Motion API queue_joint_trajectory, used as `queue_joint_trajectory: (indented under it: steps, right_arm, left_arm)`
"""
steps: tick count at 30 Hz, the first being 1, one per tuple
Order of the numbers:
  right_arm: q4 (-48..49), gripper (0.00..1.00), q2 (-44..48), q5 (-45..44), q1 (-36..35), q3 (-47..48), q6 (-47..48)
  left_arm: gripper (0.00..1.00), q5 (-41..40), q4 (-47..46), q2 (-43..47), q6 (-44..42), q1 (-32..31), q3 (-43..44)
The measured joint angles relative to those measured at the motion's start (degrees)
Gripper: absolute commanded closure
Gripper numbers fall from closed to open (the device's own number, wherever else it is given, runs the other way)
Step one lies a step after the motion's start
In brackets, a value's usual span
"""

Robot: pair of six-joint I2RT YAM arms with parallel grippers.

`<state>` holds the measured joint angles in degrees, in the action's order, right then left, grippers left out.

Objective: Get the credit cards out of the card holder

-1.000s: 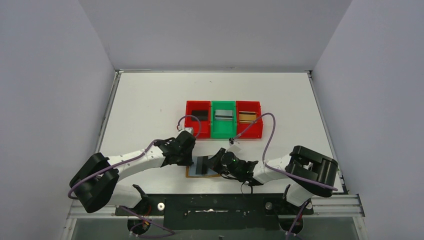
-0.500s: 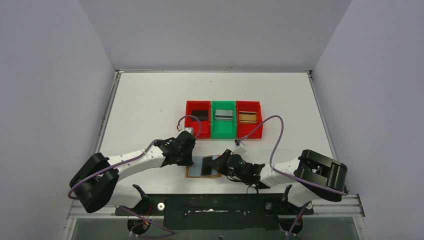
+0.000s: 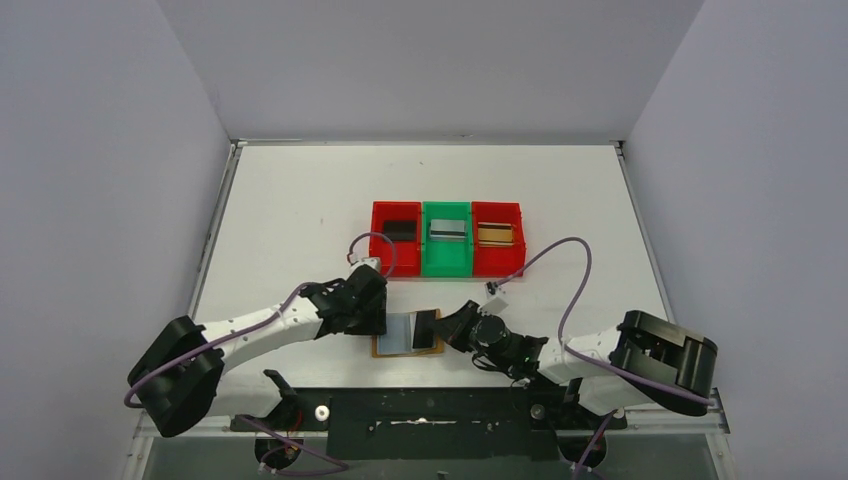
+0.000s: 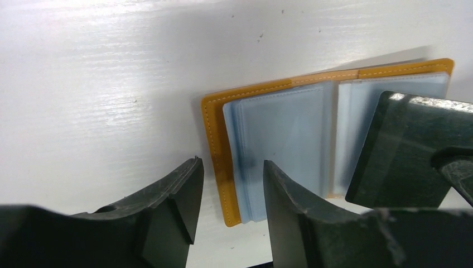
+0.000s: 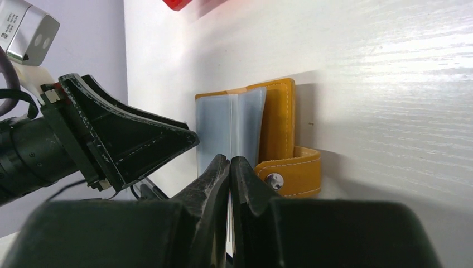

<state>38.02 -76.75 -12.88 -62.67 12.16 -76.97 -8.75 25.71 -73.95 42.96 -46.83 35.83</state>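
Note:
The tan card holder [image 3: 392, 347] [image 4: 216, 139] lies open near the table's front edge, pale blue pockets [image 4: 284, 139] up and snap tab [image 5: 291, 173] out to the right. My right gripper [image 3: 449, 329] [image 5: 230, 159] is shut on a black credit card [image 3: 427, 328] [image 4: 410, 151], which overlaps the holder's right page. My left gripper [image 3: 372, 318] [image 4: 231, 162] is open, its fingers [image 4: 175, 201] on either side of the holder's left edge without touching it.
Behind the holder stand three bins in a row. The left red bin [image 3: 379, 245] holds a black card [image 3: 399, 231], the green bin [image 3: 446, 262] a silver one [image 3: 447, 230], the right red bin [image 3: 517, 245] a gold one [image 3: 494, 234]. Purple cables loop near them.
The right gripper has drawn back to the right, sliding the black card across the holder. The left gripper's jaws have opened off the holder's left edge.

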Motion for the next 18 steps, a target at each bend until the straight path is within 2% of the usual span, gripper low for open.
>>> queue_joint_trajectory:
  steps: [3, 5, 7, 14, 18]
  right_arm:
    - [2.1, 1.0, 0.8, -0.1, 0.0, -0.9, 1.2]
    - [3.5, 1.0, 1.4, -0.1, 0.0, -1.2, 2.0]
    - [5.0, 1.0, 1.9, -0.1, 0.0, -1.6, 3.0]
    - [7.0, 1.0, 4.4, -0.2, -0.1, -2.6, 6.9]
    - [6.9, 1.0, 7.4, -0.4, -0.6, -2.6, 11.1]
  left_arm:
    - [0.44, 0.0, 0.6, 2.6, -0.1, 0.0, 0.0]
    - [0.27, 0.0, 1.0, 4.7, -0.2, 0.0, 0.0]
    - [0.15, -0.2, 1.6, 7.3, -0.7, 0.0, 0.3]
    - [0.08, -2.6, 4.0, 18.3, -3.6, 1.6, 3.8]
    - [0.04, -2.6, 5.6, 20.8, -6.8, 9.2, 8.0]
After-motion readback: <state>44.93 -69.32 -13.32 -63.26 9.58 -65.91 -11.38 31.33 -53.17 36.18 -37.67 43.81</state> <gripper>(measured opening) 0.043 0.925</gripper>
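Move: The black card is already in my right hand's shut fingers, its middle about 2 cm left of them and level fore and aft; the card holder's middle is 5 cm left, 1 cm back and 4 cm below. The left red tray lies some 20 cm ahead and 9 cm left, 3 cm lower. From my left hand the card is about 9 cm right and 2 cm higher; the holder's middle is 6 cm right, 1 cm back and slightly lower. My left hand leaves the card holder's left edge, going up about 13 cm, then also forward some 5 cm and a little left, its fingers spreading from part open to nearly full and tipping up around 20 degrees. Meanwhile my right hand keeps its pinch on the black card and lifts it almost straight up, tilting its fingertips upward. ##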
